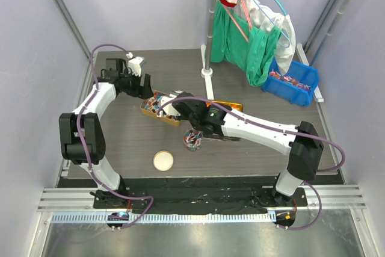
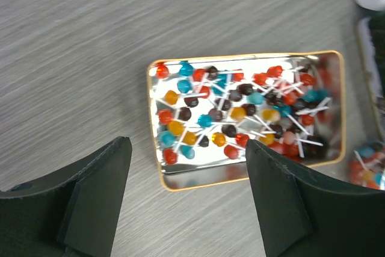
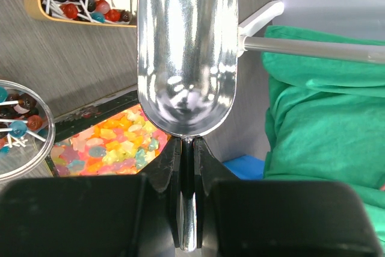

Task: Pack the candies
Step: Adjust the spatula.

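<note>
The candies [image 2: 234, 112] are small round lollipops on white sticks, red, blue, orange and brown, heaped in a gold-rimmed tin [image 2: 204, 174]. From above, the tin [image 1: 150, 111] lies left of centre. My left gripper [image 2: 187, 148] hovers open over the tin's near edge, nothing between its fingers. My right gripper [image 3: 188, 148] is shut on the handle of an empty metal scoop [image 3: 183, 46]. The scoop points toward the tin. A clear cup [image 3: 47, 139] holding a few candies stands below it; from above the cup [image 1: 192, 139] is under the right arm.
A tray of orange, yellow and green jelly pieces [image 3: 108, 145] lies beside the cup. A round lid [image 1: 163, 161] rests near the front. At the back stand a pole on a white base [image 1: 207, 73], green cloth [image 1: 252, 46] and a blue bin [image 1: 304, 85].
</note>
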Robot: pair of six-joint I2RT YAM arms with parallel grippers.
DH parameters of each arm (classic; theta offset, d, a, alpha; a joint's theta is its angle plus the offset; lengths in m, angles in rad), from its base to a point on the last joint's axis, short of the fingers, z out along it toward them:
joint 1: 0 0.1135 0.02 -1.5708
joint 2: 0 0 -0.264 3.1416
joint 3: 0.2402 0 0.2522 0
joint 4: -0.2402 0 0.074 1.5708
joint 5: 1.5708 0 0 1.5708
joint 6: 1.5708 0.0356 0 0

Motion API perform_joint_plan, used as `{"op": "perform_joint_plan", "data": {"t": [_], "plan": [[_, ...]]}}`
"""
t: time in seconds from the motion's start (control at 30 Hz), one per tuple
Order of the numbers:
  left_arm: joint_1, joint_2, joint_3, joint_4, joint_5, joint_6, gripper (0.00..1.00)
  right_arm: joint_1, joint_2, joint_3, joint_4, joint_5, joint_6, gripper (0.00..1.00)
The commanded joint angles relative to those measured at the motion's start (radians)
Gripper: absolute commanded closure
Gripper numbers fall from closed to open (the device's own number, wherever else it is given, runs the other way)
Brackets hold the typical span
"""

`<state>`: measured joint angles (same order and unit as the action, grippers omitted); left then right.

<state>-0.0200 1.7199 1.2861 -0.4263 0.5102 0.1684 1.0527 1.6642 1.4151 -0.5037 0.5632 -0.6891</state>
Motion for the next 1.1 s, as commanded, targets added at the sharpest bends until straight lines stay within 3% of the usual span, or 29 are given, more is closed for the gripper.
{"op": "perform_joint_plan", "data": {"t": [0.0,0.13,0.7,0.9,1.07], "plan": [[-0.008,-0.045,-0.001,0.050,-0.159,0.014,0.19,0.003,-0.055,-0.005,0.047,0.029,-0.012,0.99],[-0.009,-0.023,0.021,0.026,-0.202,0.013,0.18,0.001,-0.057,-0.007,0.047,0.024,-0.007,0.99],[-0.070,0.122,0.042,0.017,-0.397,0.063,0.33,0.003,-0.057,-0.002,0.045,0.021,0.000,0.99],[-0.107,0.167,0.048,0.012,-0.450,0.082,0.47,0.006,-0.054,-0.004,0.042,0.021,-0.007,0.99],[-0.115,0.213,0.078,-0.017,-0.460,0.082,0.52,0.010,-0.052,-0.004,0.024,0.021,-0.021,0.99]]}}
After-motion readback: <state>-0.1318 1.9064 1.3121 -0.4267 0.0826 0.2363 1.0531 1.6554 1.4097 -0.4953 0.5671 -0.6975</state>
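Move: For the left hand, the box of lollipops is centred some 2 cm back and 5 cm to the right, about 11 cm below; its left end wall is the nearest part. The clear bowl lies roughly 14 cm back and 17 cm right of the left hand, also down on the table. From the right hand, which holds the spatula, the box is about 7 cm ahead, 8 cm left and 18 cm below. No clear touch yet: the left hand heads for the left end wall of the candy box, first edging about 4 cm left, then sinking some 8 cm with a small drift back right. It rolls about 20 degrees so the fingers point more steeply down, and they close partway, one tip over the inside of the wall and one over the outside. The right hand keeps the spatula still above the table. ##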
